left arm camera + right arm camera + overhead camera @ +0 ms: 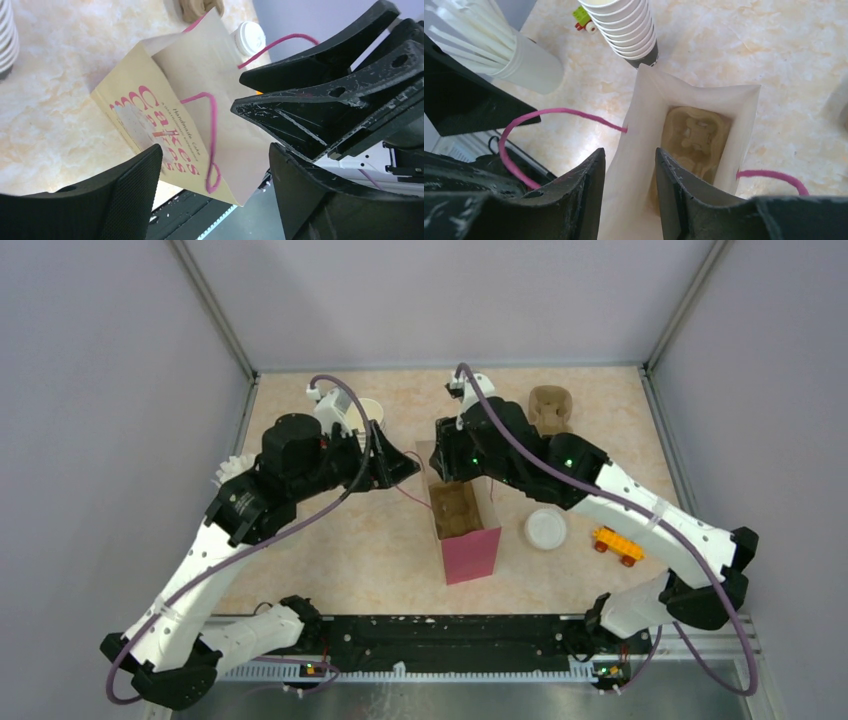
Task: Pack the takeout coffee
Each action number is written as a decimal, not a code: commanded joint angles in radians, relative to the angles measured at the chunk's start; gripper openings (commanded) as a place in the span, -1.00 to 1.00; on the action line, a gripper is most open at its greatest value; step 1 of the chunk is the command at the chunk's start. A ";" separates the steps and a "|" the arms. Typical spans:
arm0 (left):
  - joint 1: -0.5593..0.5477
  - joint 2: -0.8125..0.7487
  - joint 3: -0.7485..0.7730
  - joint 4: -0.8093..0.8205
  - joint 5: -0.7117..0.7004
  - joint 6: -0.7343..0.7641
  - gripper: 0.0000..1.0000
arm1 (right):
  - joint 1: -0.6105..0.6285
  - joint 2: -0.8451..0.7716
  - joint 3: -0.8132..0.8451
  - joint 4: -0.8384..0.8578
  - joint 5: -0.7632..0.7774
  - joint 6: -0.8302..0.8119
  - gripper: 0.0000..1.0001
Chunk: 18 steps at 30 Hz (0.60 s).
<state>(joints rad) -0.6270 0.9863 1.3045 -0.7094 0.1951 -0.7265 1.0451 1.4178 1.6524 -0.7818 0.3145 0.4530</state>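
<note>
The takeout coffee [546, 528], a small white cup with a round lid, stands on the table just right of the pink paper bag [472, 552]; the left wrist view shows its lid [250, 36] beyond the bag [165, 100]. The bag stands open with a brown cup carrier [694, 135] inside. My right gripper [629, 152] straddles the bag's left wall, one finger outside and one inside, with the jaws apart. My left gripper [215, 150] hangs wide open beside the bag's left face, holding nothing. From above, both grippers [400, 465] [447, 462] meet at the bag's far rim.
A stack of lidless white cups [629, 25] and a cup of straws [524, 60] stand behind the bag on the left. A second brown carrier [550, 408] lies at the back right. An orange toy [617, 545] sits right of the coffee. The bag's pink handle [549, 114] loops out.
</note>
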 commanded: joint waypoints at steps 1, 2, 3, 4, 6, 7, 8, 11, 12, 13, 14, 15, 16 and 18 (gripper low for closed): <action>0.004 -0.032 0.113 -0.076 0.005 0.102 0.69 | 0.005 -0.070 0.084 -0.036 -0.034 0.048 -0.18; 0.003 -0.032 0.132 -0.106 -0.004 0.118 0.70 | 0.004 -0.083 0.100 -0.034 -0.026 0.068 -0.18; 0.003 -0.027 0.156 -0.136 -0.014 0.136 0.70 | 0.005 -0.099 0.116 -0.030 -0.018 0.080 -0.14; 0.004 -0.019 0.181 -0.168 -0.026 0.154 0.70 | 0.004 -0.112 0.134 -0.032 -0.005 0.096 -0.05; 0.004 0.012 0.240 -0.230 -0.046 0.197 0.69 | 0.005 -0.135 0.165 -0.057 0.042 0.138 0.13; 0.004 0.029 0.263 -0.250 -0.054 0.218 0.67 | 0.005 -0.145 0.183 -0.074 0.061 0.158 0.17; 0.004 0.044 0.284 -0.260 -0.065 0.237 0.66 | 0.004 -0.152 0.193 -0.094 0.075 0.172 0.21; 0.003 0.095 0.338 -0.266 -0.117 0.278 0.65 | 0.005 -0.176 0.211 -0.148 0.115 0.197 0.40; 0.003 0.114 0.359 -0.262 -0.125 0.296 0.64 | 0.004 -0.186 0.214 -0.167 0.132 0.202 0.41; 0.003 0.135 0.382 -0.252 -0.127 0.322 0.63 | 0.004 -0.194 0.210 -0.182 0.147 0.206 0.41; 0.004 0.153 0.399 -0.235 -0.121 0.350 0.62 | 0.005 -0.209 0.197 -0.190 0.164 0.207 0.41; 0.004 0.169 0.410 -0.212 -0.108 0.391 0.62 | 0.004 -0.226 0.174 -0.190 0.174 0.207 0.41; 0.004 0.187 0.416 -0.189 -0.086 0.441 0.62 | 0.005 -0.250 0.143 -0.181 0.177 0.208 0.41; 0.003 0.234 0.430 -0.158 -0.054 0.497 0.61 | 0.004 -0.305 0.066 -0.135 0.169 0.206 0.41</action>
<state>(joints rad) -0.6270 1.1538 1.6882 -0.9379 0.1081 -0.3954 1.0451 1.1839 1.8084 -0.9207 0.4389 0.6392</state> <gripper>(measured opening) 0.808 0.703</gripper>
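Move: The lidded coffee cup stands some 31 cm to the right hand's right, 10 cm farther out and 27 cm below. The paper bag's middle lies nearly under that hand, 3 cm right, 1 cm back and 21 cm down. The loose white lid is 22 cm right and about level ahead, 32 cm down. From the left hand, the paper bag is roughly 9 cm right, 1 cm ahead and 22 cm down. Clear above the paper bag, the right hand climbs about 12 cm and swings 8 cm right, easing back 3 cm, over the bag's right side; its fingers open wider and tip up nearly 20 degrees. The left hand, jaws already open, rises some 5 cm off the near handle, drawing back and left slightly before turning forward, its wrist rolling. ##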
